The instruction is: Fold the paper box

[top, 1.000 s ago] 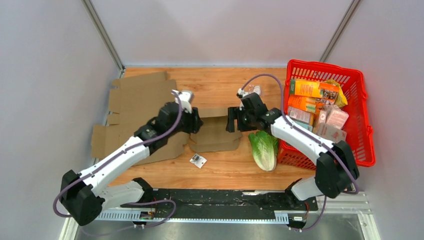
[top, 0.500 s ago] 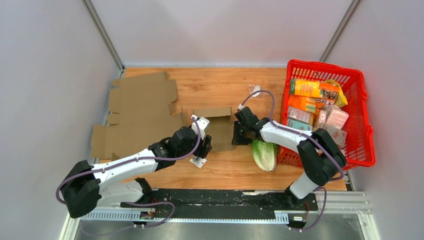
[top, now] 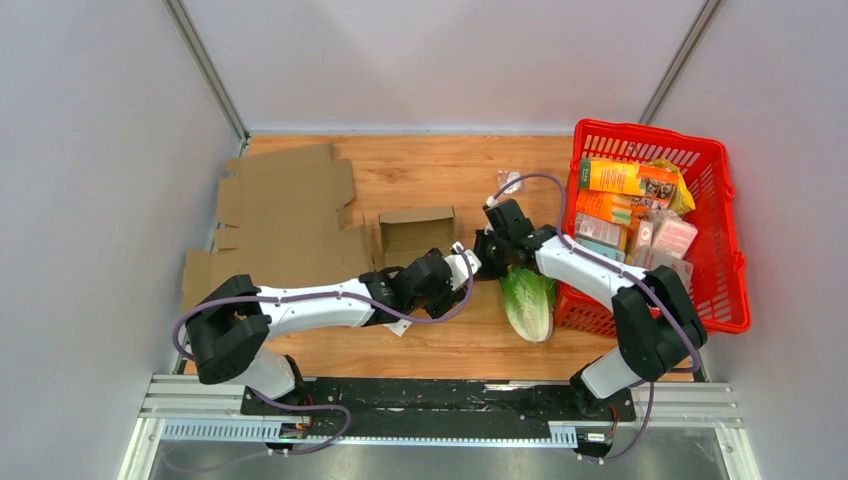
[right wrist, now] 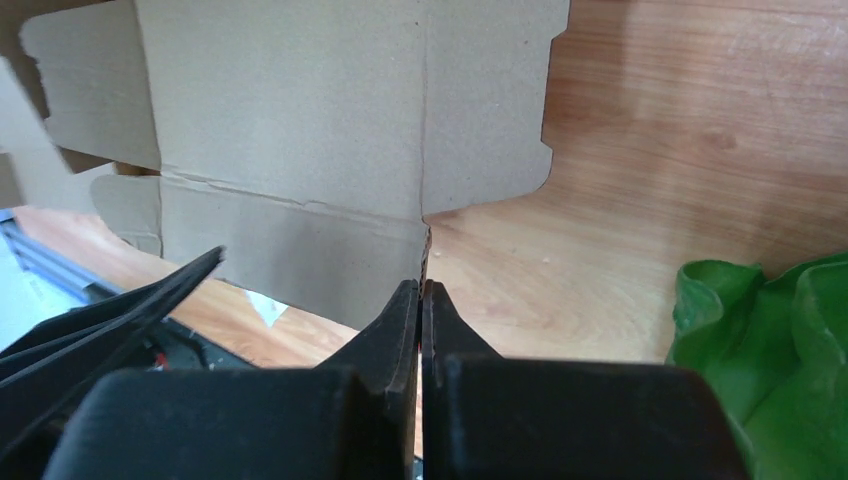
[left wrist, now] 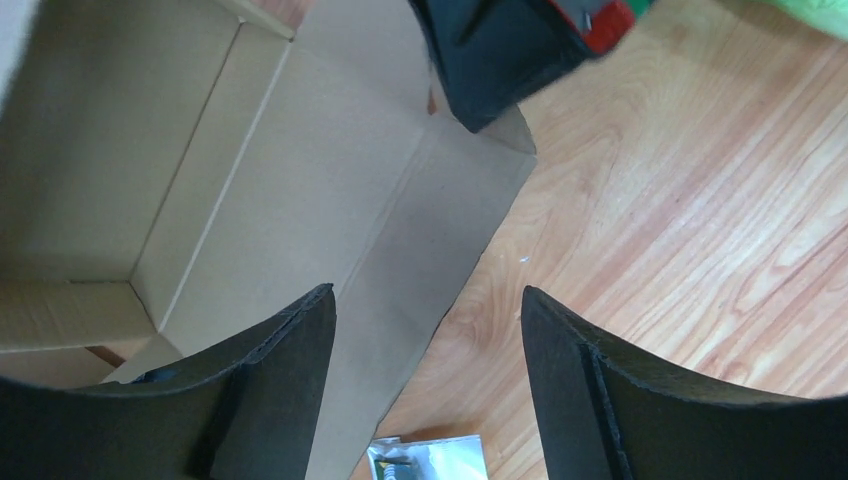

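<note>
The paper box is brown cardboard, partly set up, with its open top facing up at the table's middle. In the right wrist view its outer wall stands upright with a flap edge running down into my right gripper, which is shut on that thin edge. From above, the right gripper sits at the box's near right corner. My left gripper is beside it, open, with nothing between its fingers. In the left wrist view, the left gripper hovers over a flat flap of the box and bare wood.
Flat cardboard sheets lie at the left. A red basket full of groceries stands at the right. A green lettuce lies next to the basket, close to the right arm. A small foil packet lies under the left gripper.
The left arm has swung from the box's left side round its front to the right corner, opening wider. The right gripper has shut on the box's flap edge. The box has shifted left.
</note>
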You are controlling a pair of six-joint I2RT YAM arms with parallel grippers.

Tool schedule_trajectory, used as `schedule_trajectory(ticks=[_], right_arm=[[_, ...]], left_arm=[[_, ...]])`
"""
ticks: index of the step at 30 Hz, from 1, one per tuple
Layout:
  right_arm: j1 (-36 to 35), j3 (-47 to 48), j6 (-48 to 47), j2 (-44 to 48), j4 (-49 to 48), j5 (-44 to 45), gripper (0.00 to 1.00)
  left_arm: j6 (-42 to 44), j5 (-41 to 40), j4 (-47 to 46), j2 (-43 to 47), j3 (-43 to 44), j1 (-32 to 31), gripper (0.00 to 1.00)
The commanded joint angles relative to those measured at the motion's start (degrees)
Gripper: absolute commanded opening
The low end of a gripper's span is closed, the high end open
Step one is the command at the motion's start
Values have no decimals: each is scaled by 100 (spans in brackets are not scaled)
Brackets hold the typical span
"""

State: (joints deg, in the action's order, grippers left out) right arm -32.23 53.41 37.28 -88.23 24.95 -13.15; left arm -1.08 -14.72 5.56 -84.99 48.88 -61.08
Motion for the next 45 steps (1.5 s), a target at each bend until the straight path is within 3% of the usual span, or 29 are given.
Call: schedule_trajectory(ticks=[1,7,10,12,14,15,16,19,21,25,28,29,31,38,42,45], right_arm=[[146,354,-133,324,177,-670,0],[173,337,-151,420,274,-935,0],[190,381,-221,429,344,-979,0],[234,460,-256,473,387,-1014,0],[296,635,-379,517,431,-1032,7],[322,749,-440,552,588,-997,11],[340,854,-536,639,712,-849,26],[454,1285,-906,981,1161,-174,52],[638,1505,-1073,1219,1354,92,62],[788,1760,-1319,1816,1592,758,83],[788,1665,-1451,2195,1671,1207,89],[788,1577,-1469,2335,1697,1279,90],[788,1271,-1513,2441,1715,1306,92],[307,373,-1934,2530,1320,937,94],[41,232,-1873,2433,1240,893,97],[41,74,-1803,2538,1074,709,97]], left_arm=[[767,-356,217,-175,244,-176,76],[1022,-1101,288,-500,516,-369,75],[1040,-1927,445,-720,762,-378,63],[1083,-2052,428,-686,789,-405,52],[1101,-2123,445,-624,842,-413,30],[1058,-2149,507,-598,886,-414,23],[970,-2219,751,-580,1043,-414,12],[768,-2219,859,-422,1158,-414,4],[689,-2202,867,-290,1220,-414,1],[145,-2447,1979,-228,2192,-379,0],[-1145,-2221,3435,-377,3455,-99,0],[-1932,-2063,3817,-430,3774,16,0],[-2657,-1354,4607,-509,4477,462,0],[-5730,486,4901,-483,4516,1992,0],[-6483,961,5787,-1097,5129,2364,0],[-6966,752,6123,-1266,5185,2364,0]])
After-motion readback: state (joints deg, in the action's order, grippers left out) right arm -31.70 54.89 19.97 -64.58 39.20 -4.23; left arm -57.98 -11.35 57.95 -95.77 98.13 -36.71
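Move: The edge of the box's near flap, close to its right corner, sits about 2 cm ahead of the open left gripper, 1 cm to its left and 1 cm below. The box tray is some 9 cm ahead and 4 cm left of that hand, the small packet about 7 cm back and 8 cm left, the lettuce roughly 3 cm back and 16 cm right. From the right gripper, already shut on the corner, that edge is about 2 cm back and 5 cm left. Ease the left gripper slightly down and forward, pinch the flap edge shut, and raise it some 20 cm, swinging forward and left while turning about 60 degrees counter-clockwise, then sink about 5 cm. The right hand keeps the corner as it rises 3 cm, opens, lifts clear up and to the right, then drops halfway back, drawing back, fingers wide. ##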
